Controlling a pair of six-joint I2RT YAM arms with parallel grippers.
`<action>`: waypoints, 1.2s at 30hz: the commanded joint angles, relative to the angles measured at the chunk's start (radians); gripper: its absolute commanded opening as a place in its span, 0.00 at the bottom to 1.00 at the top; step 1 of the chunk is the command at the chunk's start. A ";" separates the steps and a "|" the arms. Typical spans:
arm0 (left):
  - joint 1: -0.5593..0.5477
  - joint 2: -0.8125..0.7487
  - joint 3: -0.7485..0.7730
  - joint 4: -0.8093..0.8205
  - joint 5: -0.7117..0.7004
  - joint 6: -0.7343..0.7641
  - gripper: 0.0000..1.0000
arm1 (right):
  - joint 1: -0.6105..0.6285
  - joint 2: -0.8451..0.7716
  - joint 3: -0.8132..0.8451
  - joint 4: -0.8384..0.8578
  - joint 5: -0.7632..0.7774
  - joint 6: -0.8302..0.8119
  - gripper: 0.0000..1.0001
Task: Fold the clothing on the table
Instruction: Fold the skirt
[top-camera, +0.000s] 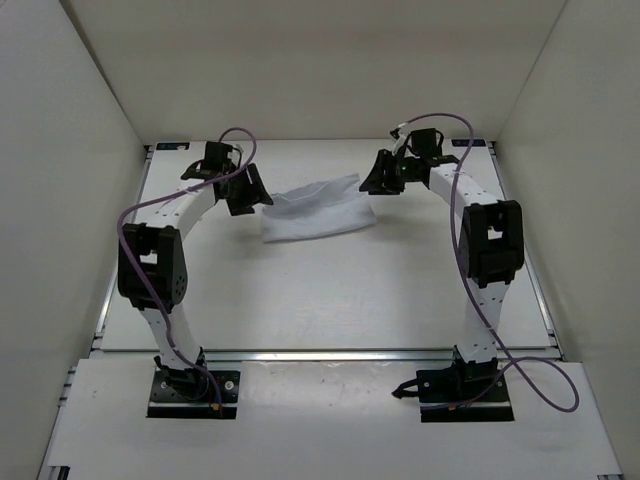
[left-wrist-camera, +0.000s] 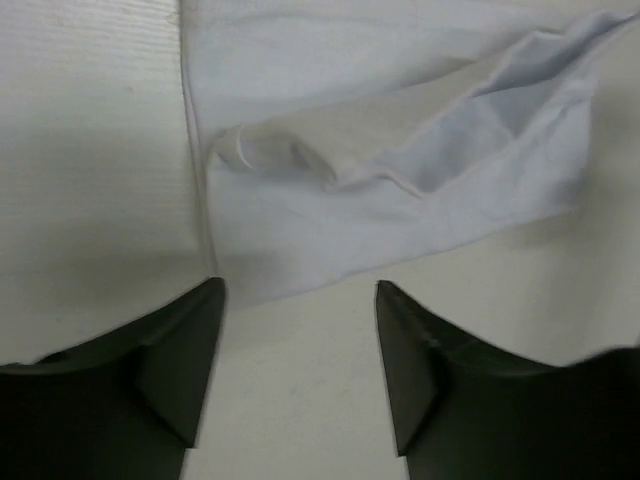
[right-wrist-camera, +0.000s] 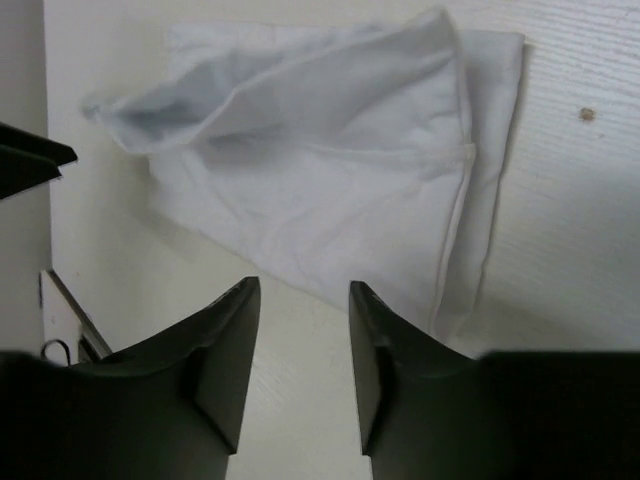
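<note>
The clothing (top-camera: 318, 208) is a small white garment lying folded and wrinkled on the table (top-camera: 330, 300), between my two grippers. My left gripper (top-camera: 250, 192) is at its left end, open, with only bare table between the fingers. From the left wrist the clothing (left-wrist-camera: 400, 170) lies just past the fingertips (left-wrist-camera: 205, 300). My right gripper (top-camera: 380, 178) is at the garment's upper right corner, open and empty. Seen from the right wrist, the clothing (right-wrist-camera: 330, 180) lies just beyond my right gripper (right-wrist-camera: 302, 292), one layer lifted into a loose pocket at the left.
White walls (top-camera: 90, 150) close in the table on three sides. A silver rail (top-camera: 330, 353) runs along the near edge, and the two arm bases (top-camera: 195, 390) are bolted in front of it. Purple cables loop beside each arm.
</note>
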 joint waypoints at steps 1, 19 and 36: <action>-0.019 -0.118 -0.086 0.123 0.035 -0.044 0.64 | 0.002 -0.083 -0.070 0.101 -0.023 0.001 0.33; -0.111 0.036 -0.141 0.280 0.000 -0.128 0.00 | 0.039 0.124 -0.002 0.086 -0.011 0.002 0.20; -0.052 0.072 -0.221 0.133 -0.050 -0.114 0.00 | -0.038 0.026 -0.276 0.095 0.049 -0.008 0.03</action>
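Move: Some 5 cm back of the left hand, level with it sideways and about 10 cm below, lies the skirt's near-left corner; the raised flap's left corner is about 4 cm ahead, 4 cm right and 7 cm below that hand. From the right hand, the skirt's near-right corner lies roughly 3 cm back, 2 cm right and 11 cm down, with the flap's right corner 5 cm ahead, 3 cm left and 6 cm below. Closing empty, both hands first ease inward over the skirt, the left by about 5 cm, then sink some 9 to 10 cm while drawing back about 4 cm to the near fold, fingers tipping about 10 degrees steeper. Their shut tips come down on the cloth near its two near corners, then spread outward by about 3 cm, left hand leftward and right hand rightward. ##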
